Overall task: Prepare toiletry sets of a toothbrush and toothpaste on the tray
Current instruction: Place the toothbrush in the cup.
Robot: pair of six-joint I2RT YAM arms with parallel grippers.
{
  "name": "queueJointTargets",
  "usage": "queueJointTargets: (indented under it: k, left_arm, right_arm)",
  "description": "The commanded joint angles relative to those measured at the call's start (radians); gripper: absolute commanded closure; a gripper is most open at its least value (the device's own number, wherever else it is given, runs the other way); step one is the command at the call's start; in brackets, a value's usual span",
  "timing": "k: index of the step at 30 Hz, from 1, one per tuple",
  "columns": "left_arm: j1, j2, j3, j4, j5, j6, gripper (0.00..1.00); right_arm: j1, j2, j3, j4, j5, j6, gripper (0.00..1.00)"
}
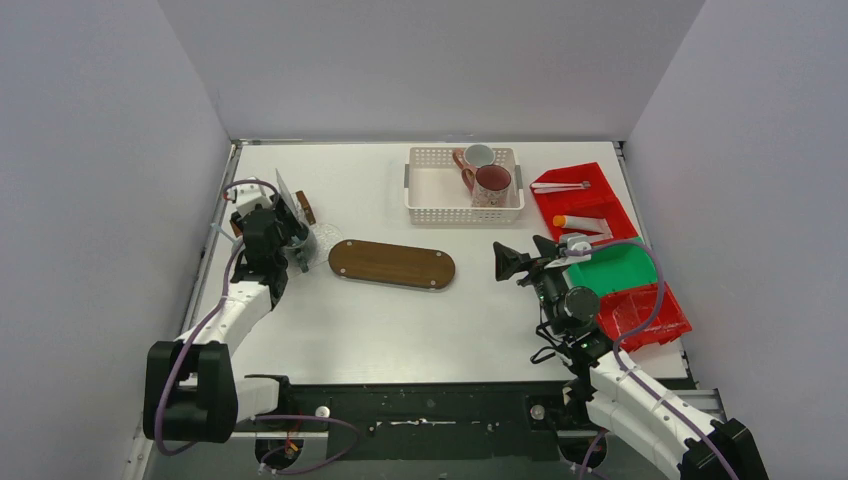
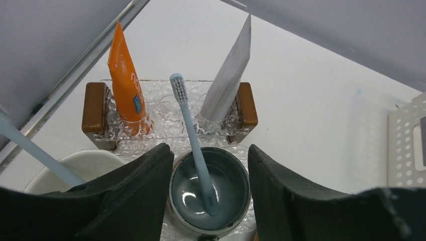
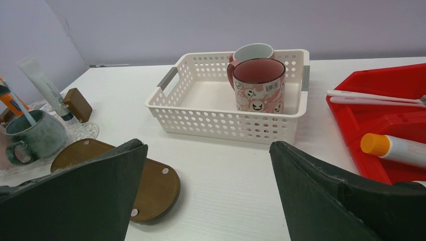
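Note:
My left gripper point(image 2: 210, 150) is open, one finger on each side of a grey-green mug point(image 2: 226, 196). A light blue toothbrush point(image 2: 193, 135) stands loose in the mug, head up. The mug sits on the clear glass tray point(image 2: 166, 108) with wooden handles. At the tray's far side an orange tube point(image 2: 125, 75) and a white tube point(image 2: 228, 75) stand upright. A white mug point(image 2: 95, 160) at the left holds another blue toothbrush handle point(image 2: 35, 150). My right gripper point(image 3: 208, 145) hangs open over bare table with nothing in it.
A white basket point(image 3: 221, 125) holds a pink ghost-print mug point(image 3: 258, 85) and a white mug point(image 3: 253, 51). A red bin point(image 1: 575, 195) at the right holds toothbrushes point(image 3: 374, 95) and an orange-capped tube point(image 3: 397, 148). A brown oval board point(image 1: 392, 264) lies mid-table, and a green bin point(image 1: 610, 268) lies by my right arm.

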Motion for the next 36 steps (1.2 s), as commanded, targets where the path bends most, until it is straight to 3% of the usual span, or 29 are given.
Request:
queueJointTargets:
  k: [1,7,16,25,36]
  left_arm:
    - [-0.031,-0.097,0.063,-0.062,-0.068,0.017,0.44]
    - [-0.082,-0.179,0.081,-0.097,-0.086,0.063,0.27]
    - [-0.136,-0.245,0.162,-0.21,-0.008,0.111,0.04]
    - [-0.228,-0.333,0.159,-0.255,0.037,0.166,0.03]
    - [-0.304,-0.335,0.157,-0.243,0.094,0.148,0.03]
  right_arm:
    - [-0.005,-0.01,0.039,-0.014,0.034,-0.011,0.0]
    - [-0.006,-0.011,0.105,-0.14,0.043,-0.009,0.0]
    - [-0.007,0.055,0.242,-0.369,0.072,0.029,0.0]
    - [-0.01,0.187,0.412,-0.549,0.124,0.071,0.0]
    - [-0.065,0.487,0.722,-0.708,0.164,0.118,0.0]
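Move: The green cup, toothbrush already leaning in it, sits almost under the left hand, about 10 cm below and 2 cm right; the white toothpaste stands some 8 cm ahead of the cup, the pale mug 10 cm left and 2 cm nearer. From the right hand the skull mug in the basket lies roughly 26 cm ahead, 5 cm left, 14 cm below; the green cup about 12 cm ahead, 52 cm left. Left rises 11 cm from the cup, swinging right, opening wide; right reaches forward towards the basket, tipping down. ##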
